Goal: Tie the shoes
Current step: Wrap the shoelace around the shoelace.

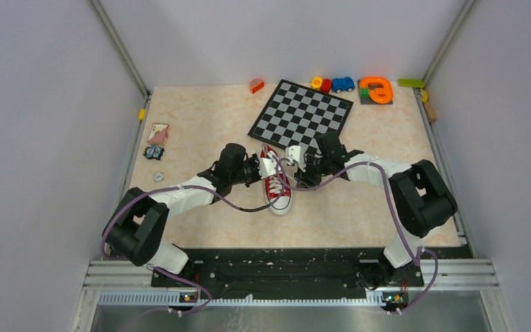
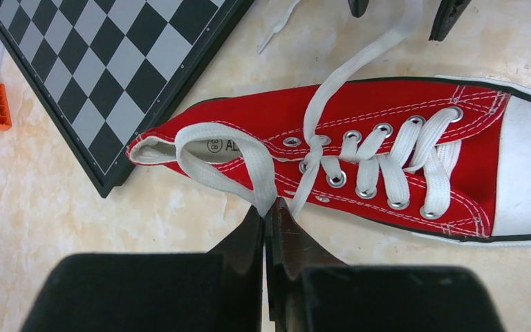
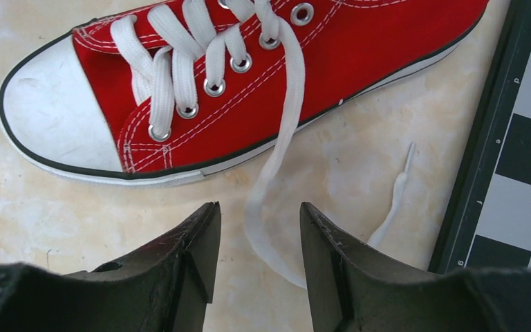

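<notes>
A red canvas sneaker (image 1: 276, 185) with white laces and white toe cap lies mid-table, toe toward the near edge. In the left wrist view the sneaker (image 2: 387, 124) lies sideways, and my left gripper (image 2: 271, 207) is shut on a folded loop of white lace (image 2: 221, 155) beside the heel opening. The other lace end (image 2: 359, 55) runs off toward the right gripper. In the right wrist view the sneaker (image 3: 263, 76) lies above my open right gripper (image 3: 259, 211). A loose lace (image 3: 276, 173) lies on the table between its fingers, not gripped.
A chessboard (image 1: 302, 113) lies just behind the sneaker, its edge close to both grippers (image 3: 518, 138). Small toys (image 1: 342, 84) and an orange piece (image 1: 376, 90) line the back edge. A card (image 1: 157, 133) and small items lie at the left.
</notes>
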Controlling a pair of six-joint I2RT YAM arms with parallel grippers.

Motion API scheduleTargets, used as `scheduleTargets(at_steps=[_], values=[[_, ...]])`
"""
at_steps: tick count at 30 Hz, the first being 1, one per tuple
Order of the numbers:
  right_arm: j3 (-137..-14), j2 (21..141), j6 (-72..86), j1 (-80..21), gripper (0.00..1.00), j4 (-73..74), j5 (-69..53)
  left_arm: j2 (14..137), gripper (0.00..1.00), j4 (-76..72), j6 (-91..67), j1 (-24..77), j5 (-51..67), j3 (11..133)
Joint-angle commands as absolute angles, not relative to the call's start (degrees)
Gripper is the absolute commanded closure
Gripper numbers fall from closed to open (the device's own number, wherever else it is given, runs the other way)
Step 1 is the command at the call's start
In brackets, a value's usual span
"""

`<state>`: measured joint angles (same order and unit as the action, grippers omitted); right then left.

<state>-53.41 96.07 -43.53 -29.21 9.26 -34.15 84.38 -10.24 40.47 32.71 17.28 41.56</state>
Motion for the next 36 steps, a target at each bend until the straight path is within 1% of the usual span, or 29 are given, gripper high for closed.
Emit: scheduleTargets(at_steps=[1,3,7,10,13,16,18,24,26,28,31,36], values=[[-58.0,98.3,-45.6,-28.8,0.54,12.3,-35.0,82.1,1.0,-11.8,40.6,32.6,17.5,41.5],[-59.5,99.4,-46.3,-28.8,0.58,14.9,-35.5,82.2,1.0,-11.8,40.7,32.6,17.5,41.5],[-61.4,101.1,-46.6,-28.8,0.69,19.0,-34.5,82.2,1.0,-11.5,40.9,32.7,17.3,41.6],[-61.2,100.7,-46.5,-28.9,0.71,19.6,-35.8,82.2,1.0,-11.5,40.9,32.6,17.3,41.7],[-60.6,100.3,-44.8,-28.8,0.7,17.9,-35.0,82.2,1.0,-11.5,40.9,32.6,17.2,41.7],[-62.6,102.0,-44.0,-28.8,0.71,19.1,-34.6,82.2,1.0,-11.5,40.9,32.7,17.3,41.6],[-64.5,103.6,-44.1,-28.8,0.75,21.5,-34.9,82.1,1.0,-11.5,40.9,32.6,17.2,41.5],[-65.5,104.9,-41.2,-28.8,0.76,21.3,-33.0,81.9,1.0,-11.4,41.0,32.6,17.0,41.5],[-65.7,104.9,-40.8,-28.8,0.85,21.0,-33.2,81.8,1.0,-11.4,41.0,32.6,17.1,41.4],[-65.7,104.8,-40.8,-28.7,0.99,21.4,-34.2,81.8,1.0,-11.4,41.1,32.6,17.1,41.4],[-64.7,103.1,-39.0,-27.6,1.0,21.0,-39.0,81.8,1.0,-11.3,41.1,32.6,17.1,41.5],[-58.6,95.8,-32.1,-26.0,1.0,14.3,-48.0,82.0,1.0,-11.4,41.1,32.6,17.1,41.4]])
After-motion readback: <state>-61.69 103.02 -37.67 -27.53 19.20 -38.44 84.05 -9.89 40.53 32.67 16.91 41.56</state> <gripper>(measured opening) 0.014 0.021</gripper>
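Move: The white lace running off the shoe's right side passes just below the right hand's half-open fingers, about 2 cm down and 1 cm left. The red shoe's middle is some 10 cm left of this hand, level fore and aft and in height. The lace's loose tip lies about 7 cm ahead, 1 cm left, on the table; the chessboard's middle is 25 cm straight ahead. From the left hand, still holding its loop, that lace stretch is about 15 cm right, 4 back, 6 lower. The right fingers pinch the free lace just off the shoe's right side: they ease down about 2 cm around it, closing gradually from half open to shut, then start lifting by nearly 1 cm. The hand rolls about 15 degrees on the way. The left hand stays in place, its shut fingers keeping their hold on the lace loop. ##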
